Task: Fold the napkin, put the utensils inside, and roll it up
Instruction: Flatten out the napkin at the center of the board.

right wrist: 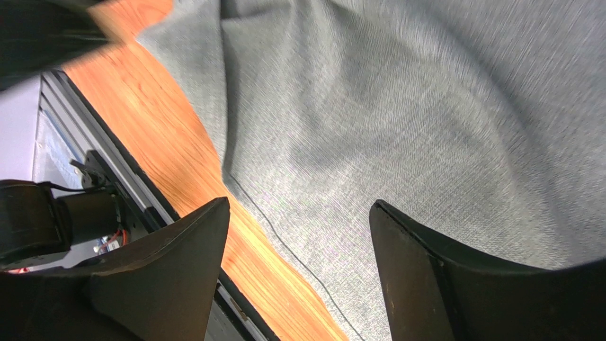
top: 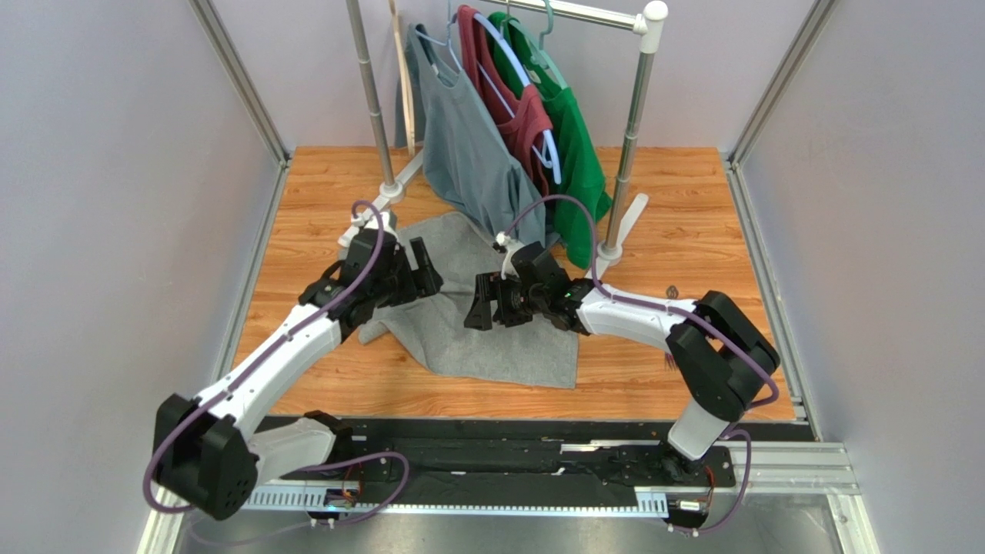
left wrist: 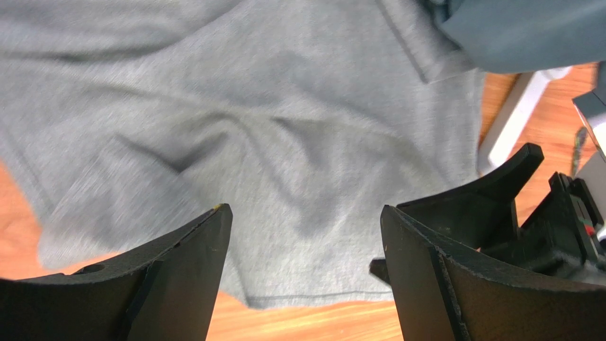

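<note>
The grey napkin (top: 497, 341) lies rumpled on the wooden table, its far part under the hanging shirts. My left gripper (top: 423, 272) hovers open over the napkin's left part. In the left wrist view the cloth (left wrist: 284, 135) and its near hem show between the spread fingers (left wrist: 192, 263), with nothing gripped. My right gripper (top: 484, 307) stands open over the napkin's middle, facing the left one. The right wrist view has the napkin (right wrist: 412, 121) and its hemmed edge between the wide jaws. A small dark thing (top: 673, 292) on the wood is too small to tell as utensils.
A clothes rack (top: 630, 127) stands at the back with a grey shirt (top: 463, 139), a maroon one (top: 520, 110) and a green one (top: 572, 127) on hangers. Its white feet (top: 619, 237) rest beside the napkin. Metal frames edge both sides, and a black rail (top: 520, 456) runs along the front.
</note>
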Robot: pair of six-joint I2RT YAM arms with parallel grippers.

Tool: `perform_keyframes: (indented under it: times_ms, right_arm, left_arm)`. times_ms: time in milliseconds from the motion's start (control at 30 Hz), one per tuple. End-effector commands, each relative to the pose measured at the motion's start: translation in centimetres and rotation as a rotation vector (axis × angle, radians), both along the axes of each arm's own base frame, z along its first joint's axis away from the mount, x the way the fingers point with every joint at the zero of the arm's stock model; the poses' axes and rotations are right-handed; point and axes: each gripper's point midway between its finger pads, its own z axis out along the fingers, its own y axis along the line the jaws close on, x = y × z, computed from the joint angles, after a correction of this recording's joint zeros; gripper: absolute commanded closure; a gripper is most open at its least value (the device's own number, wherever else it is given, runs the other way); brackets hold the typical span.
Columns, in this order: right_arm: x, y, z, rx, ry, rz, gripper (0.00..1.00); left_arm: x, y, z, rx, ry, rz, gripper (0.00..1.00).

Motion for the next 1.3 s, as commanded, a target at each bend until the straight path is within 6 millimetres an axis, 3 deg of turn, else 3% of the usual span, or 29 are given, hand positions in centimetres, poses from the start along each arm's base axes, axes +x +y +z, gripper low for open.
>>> perform_keyframes:
  times_ms: [0,100,133,267,433,567,667,800,1100,1267]
  right_arm:
    - [-0.7,0.3,-1.3,0.021,0.053,0.011,0.25]
    - [-1.4,-0.7,-2.7,-0.016,0.087,0.003,0.25]
    - [-1.5,-1.0,-2.9,-0.026,0.083,-0.008,0.25]
    - [-2.9,-3.4,-5.8,-0.118,0.137,-0.033,0.25]
    - [-2.6,-6.0,-7.8,-0.195,0.166,-0.09,0.25]
    - [-2.0,-8.3,-8.2,-0.26,0.163,-0.12,0.25]
    - [-1.5,-9.1,-8.0,-0.276,0.156,-0.134,0.25]
    - [-0.9,-9.4,-7.4,-0.277,0.139,-0.136,0.25]
    - [-1.4,-8.9,-7.6,-0.253,0.16,-0.116,0.25]
    - [-1.5,-8.7,-7.5,-0.238,0.167,-0.114,0.25]
  left_arm:
    - [-3.0,2.7,-3.1,0.081,0.117,0.086,0.14]
    - [-3.8,3.9,-3.2,0.102,0.121,0.127,0.14]
    - [-3.9,4.0,-2.4,0.087,0.09,0.136,0.13]
    - [-4.2,4.8,-2.0,0.096,0.073,0.162,0.13]
    - [-4.0,4.7,-2.2,0.13,0.102,0.144,0.12]
    - [-3.4,4.7,-1.5,0.13,0.077,0.145,0.12]
    - [-3.2,4.7,-2.1,0.149,0.091,0.141,0.12]
    - [-3.4,5.2,-4.6,0.208,0.165,0.153,0.16]
    - [-4.2,7.1,-6.9,0.285,0.21,0.235,0.37]
    - [-4.8,7.2,-9.1,0.273,0.246,0.26,0.39]
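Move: The folded-over near-left corner of the napkin lies some 7 cm to the left of the left hand, 4 cm back and about 13 cm below; the near end of the left rack foot is roughly 16 cm left and 13 cm ahead. The right hand has the napkin's middle about 4 cm straight ahead and 7 cm below. From the right hand, the right rack foot's near end is around 17 cm right and 3 cm ahead, and the grey shirt's hem some 11 cm right, 14 cm ahead. The right hand sinks about 5 cm while easing back and to its right until its open fingers press onto the napkin, then drags the cloth some 4 cm to the right and 3 cm forward and stays there on it. The left hand, not yet on the cloth, moves down, left and back towards the folded near-left corner, pauses, then lowers again and drifts farther left, tipping its fingers steeper by roughly 15 degrees, turning counter-clockwise and partly closing over the fold. ##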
